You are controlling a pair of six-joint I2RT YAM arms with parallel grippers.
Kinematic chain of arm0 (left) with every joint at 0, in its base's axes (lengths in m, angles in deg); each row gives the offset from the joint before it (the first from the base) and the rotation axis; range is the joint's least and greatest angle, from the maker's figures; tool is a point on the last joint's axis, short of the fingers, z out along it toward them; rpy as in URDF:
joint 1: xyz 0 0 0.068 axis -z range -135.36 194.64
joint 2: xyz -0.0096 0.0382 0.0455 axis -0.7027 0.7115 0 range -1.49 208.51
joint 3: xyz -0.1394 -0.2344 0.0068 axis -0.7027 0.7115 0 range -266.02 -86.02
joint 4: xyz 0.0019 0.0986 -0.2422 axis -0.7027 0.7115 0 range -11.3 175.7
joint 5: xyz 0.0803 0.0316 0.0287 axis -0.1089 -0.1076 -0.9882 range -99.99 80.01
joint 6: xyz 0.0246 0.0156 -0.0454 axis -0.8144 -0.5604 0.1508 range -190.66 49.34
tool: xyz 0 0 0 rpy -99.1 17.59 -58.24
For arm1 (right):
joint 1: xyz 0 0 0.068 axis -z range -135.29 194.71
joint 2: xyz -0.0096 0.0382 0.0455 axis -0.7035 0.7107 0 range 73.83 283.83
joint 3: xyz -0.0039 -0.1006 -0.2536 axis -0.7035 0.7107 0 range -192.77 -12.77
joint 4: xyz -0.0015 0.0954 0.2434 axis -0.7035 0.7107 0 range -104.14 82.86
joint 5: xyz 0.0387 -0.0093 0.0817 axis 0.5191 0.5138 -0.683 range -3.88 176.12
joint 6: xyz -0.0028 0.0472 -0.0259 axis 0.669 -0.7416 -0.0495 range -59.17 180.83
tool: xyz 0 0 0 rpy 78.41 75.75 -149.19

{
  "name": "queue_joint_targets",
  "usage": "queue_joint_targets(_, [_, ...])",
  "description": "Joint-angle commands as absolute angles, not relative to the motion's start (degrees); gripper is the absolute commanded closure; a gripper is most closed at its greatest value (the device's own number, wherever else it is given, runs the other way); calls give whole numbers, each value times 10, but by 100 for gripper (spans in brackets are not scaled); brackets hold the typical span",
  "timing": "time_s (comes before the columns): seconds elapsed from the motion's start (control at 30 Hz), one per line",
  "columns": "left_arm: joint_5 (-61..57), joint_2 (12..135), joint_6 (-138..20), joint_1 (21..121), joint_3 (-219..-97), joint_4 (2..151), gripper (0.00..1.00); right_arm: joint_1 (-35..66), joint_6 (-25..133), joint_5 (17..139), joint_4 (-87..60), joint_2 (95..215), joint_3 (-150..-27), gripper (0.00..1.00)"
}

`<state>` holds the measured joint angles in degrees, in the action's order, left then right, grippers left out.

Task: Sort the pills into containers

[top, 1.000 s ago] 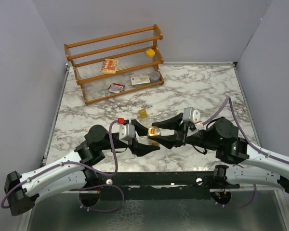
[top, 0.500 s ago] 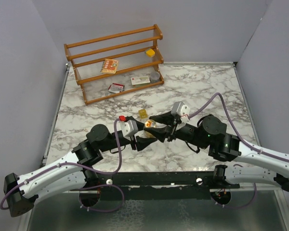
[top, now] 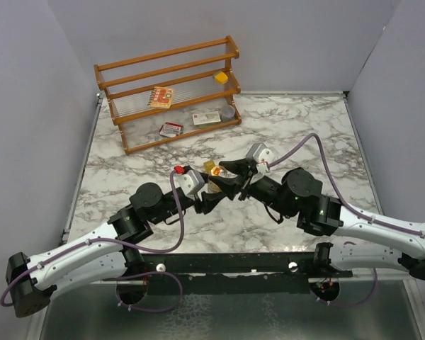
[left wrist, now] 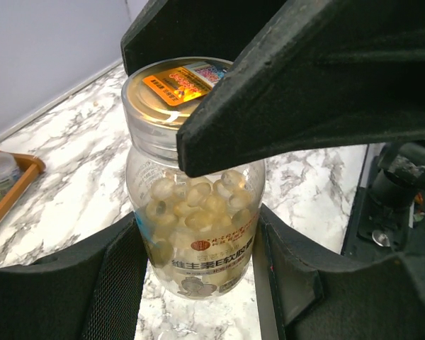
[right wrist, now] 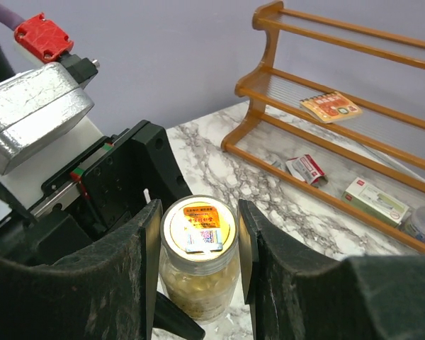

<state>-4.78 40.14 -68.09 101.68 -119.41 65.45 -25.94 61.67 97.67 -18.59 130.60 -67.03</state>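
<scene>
A round clear jar (left wrist: 195,205) full of pale yellow pills (left wrist: 198,202) has a lid with an orange label (right wrist: 199,228). It hangs above the marble table (top: 290,134), in the middle. My left gripper (left wrist: 198,280) is shut on the jar's body from both sides. My right gripper (right wrist: 198,241) reaches over from the other side, its pads against the lid. In the top view the left gripper (top: 214,193) and the right gripper (top: 231,175) meet at the jar (top: 219,174). A small squarish yellow box (top: 209,166) sits on the table just beyond them.
A wooden rack (top: 171,91) stands at the back left. It holds flat printed card packets (top: 161,96), a round grey tin (top: 228,111) and a small yellow block (top: 220,77). Grey walls close in the left, back and right sides.
Both grippers have carried the jar away from the near edge, toward the rack and slightly left. It is now next to the small yellow box. Neither grip has changed.
</scene>
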Motion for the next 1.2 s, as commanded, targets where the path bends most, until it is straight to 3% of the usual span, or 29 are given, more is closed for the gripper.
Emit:
queue_joint_targets(0.0, [-179,405,-683,1005,-1250,502,100,-268,605,1035,-114,1342,-654,99])
queue_joint_targets(0.43, [-248,476,-714,1005,-1278,493,100,-269,595,1106,-119,1393,-688,97])
queue_joint_targets(0.47, [-246,472,-713,1005,-1274,493,100,-269,595,1106,-121,1387,-688,86])
queue_joint_targets(0.53, [-242,462,-710,1005,-1265,494,100,-269,594,1103,-129,1371,-686,48])
queue_joint_targets(0.6, [-240,451,-703,1005,-1256,495,100,-270,596,1094,-137,1354,-680,25])
queue_joint_targets(0.67, [-234,442,-697,1005,-1246,500,100,-269,597,1087,-142,1340,-677,14])
queue_joint_targets(1.0, [-239,409,-680,1005,-1221,546,100,-271,612,1031,-137,1263,-670,8])
queue_joint_targets(1.17, [-173,403,-668,1005,-1224,589,100,-271,623,1010,-129,1206,-656,7])
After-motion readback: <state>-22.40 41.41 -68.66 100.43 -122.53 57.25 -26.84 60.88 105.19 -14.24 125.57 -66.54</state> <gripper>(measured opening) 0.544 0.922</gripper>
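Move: My left hand already grips the closed pill jar by its body, and my right fingers already pinch its lid. The pill box on the table lies about 18 cm ahead of my left hand, 2 cm to its left and 28 cm below; from my right hand it is about 18 cm ahead, 2 cm left and 34 cm below. From my left hand, the red-white box on the rack is some 37 cm ahead and 19 cm left, the green-white box 42 cm ahead and 5 cm left. With both hands still on the jar, I first carry it forward about 5 cm, nearly level, my hands swinging some 15 degrees in opposite turns, left counter-clockwise. Then I open my right fingers off the lid and draw that hand back and to the right, while my left keeps its grip and lifts the jar about 6 cm, drifting left and tilting slightly. ##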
